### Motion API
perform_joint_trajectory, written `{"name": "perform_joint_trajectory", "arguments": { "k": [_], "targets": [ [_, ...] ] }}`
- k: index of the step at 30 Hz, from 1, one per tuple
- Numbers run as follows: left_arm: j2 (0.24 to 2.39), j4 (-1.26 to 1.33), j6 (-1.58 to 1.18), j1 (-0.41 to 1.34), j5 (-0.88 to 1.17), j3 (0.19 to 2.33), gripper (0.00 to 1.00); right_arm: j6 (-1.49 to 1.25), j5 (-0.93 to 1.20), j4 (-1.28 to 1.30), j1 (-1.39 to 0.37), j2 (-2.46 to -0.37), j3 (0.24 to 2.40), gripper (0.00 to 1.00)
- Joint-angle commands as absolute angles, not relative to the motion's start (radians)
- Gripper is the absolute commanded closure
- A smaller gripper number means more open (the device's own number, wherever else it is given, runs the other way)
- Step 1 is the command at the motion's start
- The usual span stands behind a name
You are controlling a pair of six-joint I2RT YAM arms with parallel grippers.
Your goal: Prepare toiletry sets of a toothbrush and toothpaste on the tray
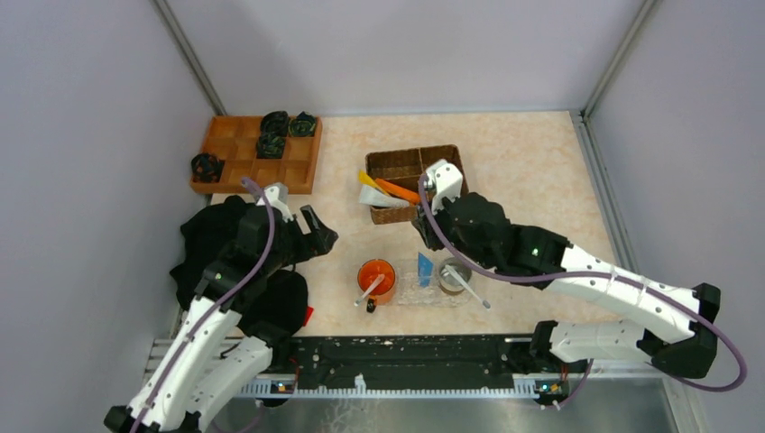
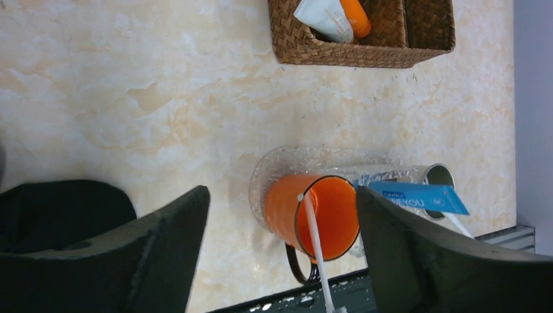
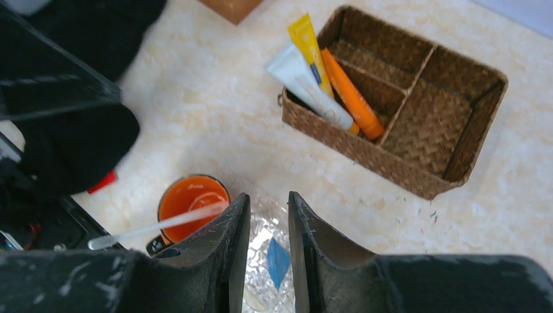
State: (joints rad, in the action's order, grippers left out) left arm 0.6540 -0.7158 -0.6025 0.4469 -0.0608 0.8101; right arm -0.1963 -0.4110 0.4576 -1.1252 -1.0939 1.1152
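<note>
The clear bumpy tray [image 1: 410, 293] [image 2: 287, 160] [image 3: 261, 225] lies near the table's front edge. On it stand an orange mug [image 1: 376, 277] [image 2: 332, 215] with a white toothbrush [image 1: 370, 290] [image 2: 314, 235] [image 3: 156, 225] and a steel cup [image 1: 449, 273] [image 2: 442, 175] with another toothbrush [image 1: 471, 290]. A blue toothpaste tube [image 1: 424, 268] [image 2: 417, 195] [image 3: 278, 261] rests between mug and cup. My right gripper [image 1: 424, 239] [image 3: 268, 195] hovers above that tube, jaws parted, touching nothing. My left gripper [image 1: 316, 236] [image 2: 282, 195] is wide open left of the mug, empty.
A wicker basket [image 1: 424, 167] [image 2: 352, 55] [image 3: 430, 130] behind the tray holds yellow [image 3: 306, 39], white [image 3: 303, 81] and orange [image 3: 349, 98] tubes. An orange wooden compartment tray [image 1: 257, 167] with black items sits far left. Black cloth [image 1: 207, 262] lies under the left arm.
</note>
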Motion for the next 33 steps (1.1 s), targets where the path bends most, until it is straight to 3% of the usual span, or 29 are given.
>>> {"name": "perform_joint_trajectory", "arguments": {
  "k": [1, 4, 10, 22, 31, 33],
  "targets": [
    [0.779, -0.533, -0.558, 0.444, -0.034, 0.797, 0.20, -0.189, -0.435, 0.501, -1.135, -1.094, 1.194, 0.72],
    [0.874, -0.398, -0.535, 0.444, -0.022, 0.783, 0.31, -0.223, -0.402, 0.489, -1.135, -1.049, 1.159, 0.72],
    [1.043, -0.101, -0.461, 0.444, 0.103, 0.697, 0.20, -0.286, -0.380, 0.494, -1.136, -0.938, 1.045, 0.72],
    [1.307, 0.239, -0.353, 0.443, 0.040, 0.711, 0.28, -0.323, -0.368, 0.561, -1.135, -0.801, 0.956, 0.73],
    [1.520, 0.239, -0.321, 0.443, -0.041, 0.863, 0.44, -0.334, -0.387, 0.626, -1.136, -0.710, 0.914, 0.74],
    [1.540, 0.233, -0.323, 0.443, -0.047, 0.886, 0.55, -0.337, -0.393, 0.631, -1.135, -0.698, 0.902, 0.75]
  ]
}}
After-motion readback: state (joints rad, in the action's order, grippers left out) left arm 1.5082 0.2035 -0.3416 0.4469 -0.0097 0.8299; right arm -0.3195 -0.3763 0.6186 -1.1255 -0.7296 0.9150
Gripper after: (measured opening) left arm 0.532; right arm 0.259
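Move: The white toothpaste in the basket's near left compartment lies about 20 cm ahead of the left hand, 13 cm to its right and 13 cm lower. The yellow tube is some 4 cm beyond and 3 cm left of it; the orange tube is about 2 cm beyond and 3 cm right of it. The orange mug stands about 11 cm right of the left hand, 1 cm back and 14 below. From the right hand the white toothpaste is roughly 22 cm ahead, 9 cm left and 17 below. To the white toothpaste's raised tail at the basket's left corner comes the left hand, some 18 cm forward, bearing right and sinking about 9 cm each, turning clockwise and tilting slightly up while its wide-open fingers narrow to about half. The empty right hand rises a little, then withdraws right, back and down, away from the basket, fingers staying slightly open. ##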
